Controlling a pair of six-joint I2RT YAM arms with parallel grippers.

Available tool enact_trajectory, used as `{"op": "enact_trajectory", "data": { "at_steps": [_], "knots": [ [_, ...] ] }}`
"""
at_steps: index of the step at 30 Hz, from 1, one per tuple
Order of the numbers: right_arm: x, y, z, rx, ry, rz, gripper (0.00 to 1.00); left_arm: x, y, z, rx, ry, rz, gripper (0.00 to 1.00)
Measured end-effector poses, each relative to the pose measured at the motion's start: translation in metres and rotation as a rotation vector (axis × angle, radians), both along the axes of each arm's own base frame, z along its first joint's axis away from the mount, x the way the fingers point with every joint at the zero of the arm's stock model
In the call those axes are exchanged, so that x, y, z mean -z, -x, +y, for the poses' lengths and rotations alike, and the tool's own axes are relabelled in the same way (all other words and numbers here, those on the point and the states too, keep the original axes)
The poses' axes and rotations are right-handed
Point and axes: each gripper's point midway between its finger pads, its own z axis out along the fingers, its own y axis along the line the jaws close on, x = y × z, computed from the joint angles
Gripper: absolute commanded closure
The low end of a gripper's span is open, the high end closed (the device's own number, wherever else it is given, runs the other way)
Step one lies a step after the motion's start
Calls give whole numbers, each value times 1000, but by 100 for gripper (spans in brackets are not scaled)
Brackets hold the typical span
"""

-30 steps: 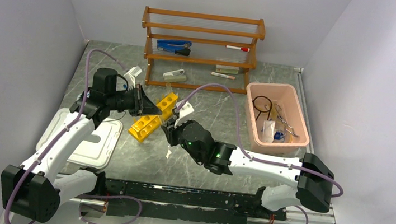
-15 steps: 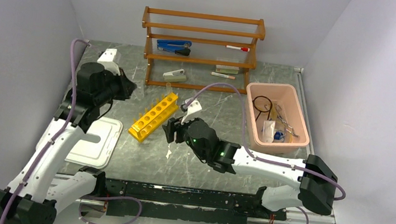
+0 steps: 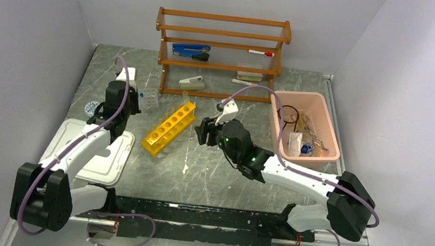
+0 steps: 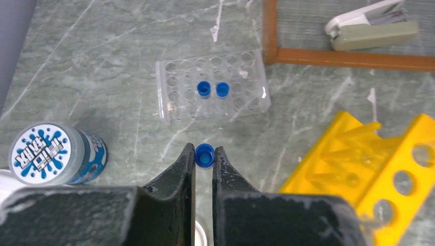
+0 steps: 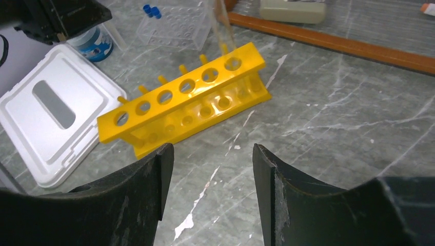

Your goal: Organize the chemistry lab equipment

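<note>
My left gripper (image 4: pixel 204 154) is shut on a clear blue-capped tube (image 4: pixel 204 155), held upright a little short of a clear holed rack (image 4: pixel 212 84) that holds two blue-capped tubes (image 4: pixel 203 89). In the top view the left gripper (image 3: pixel 128 95) is at the back left, beside that clear rack (image 3: pixel 151 97). The yellow test-tube rack (image 3: pixel 169 127) stands on the table between the arms, with one clear tube (image 5: pixel 224 28) leaning in its far end hole. My right gripper (image 5: pixel 213 154) is open and empty, just short of the yellow rack (image 5: pixel 190 100).
A pink bin (image 3: pixel 273 114) at the right holds a black ring and small items. The wooden shelf (image 3: pixel 222 34) at the back carries a blue stapler (image 3: pixel 190 49) and markers. A white lid (image 3: pixel 94 152) lies front left, with a blue-and-white jar (image 4: pixel 48 154) nearby.
My right gripper has opened and drawn back from the yellow rack, which now rests alone. The left arm swung away to the back left, still gripping the tube.
</note>
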Motion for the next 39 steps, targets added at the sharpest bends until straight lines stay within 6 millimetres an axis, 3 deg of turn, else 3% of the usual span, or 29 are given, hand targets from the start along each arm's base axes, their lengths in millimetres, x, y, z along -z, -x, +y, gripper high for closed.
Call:
{"op": "enact_trajectory", "data": {
  "at_steps": [3,8,12,18,23,28,39],
  "knots": [
    [-2,-10,-6,15,-11,-3,40,13,-9,13,-16,-27,-10,95],
    [-3,-19,-12,22,-22,-5,40,16,-28,36,-30,-30,-51,95],
    [0,-22,-15,21,-22,1,41,19,-42,42,11,-15,-96,95],
    [3,-28,-19,28,-20,8,41,33,-54,45,93,43,-107,95],
    [2,-31,-21,31,-28,5,41,37,-62,34,169,74,-133,95],
    [5,-31,-23,34,-25,10,41,53,-62,28,224,61,-97,95],
    [8,-33,-26,37,-28,19,41,50,-64,32,220,20,-119,95]
  ]
}}
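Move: My left hand still pinches a blue-capped tube. The clear tube plate's middle lies about 8 cm ahead of it, 1 cm left and 7 cm lower, its two blue caps some 6 cm ahead. The jar stands level ahead and 15 cm left; the yellow rack about 3 cm back and 10 cm right; the wooden shelf's near corner 11 cm ahead, 6 cm right. From my open right hand the plate is roughly 10 cm ahead, 22 cm left. I carry the tube about 6 cm forward with my left hand, swinging left and sinking 5 cm overall. Partway I ease slightly back to the right, turning the wrist some 15 degrees clockwise, then lower the tube into the plate hole just left of the two caps, fingers staying shut. My open right hand drifts forward and right, away from the yellow rack. ##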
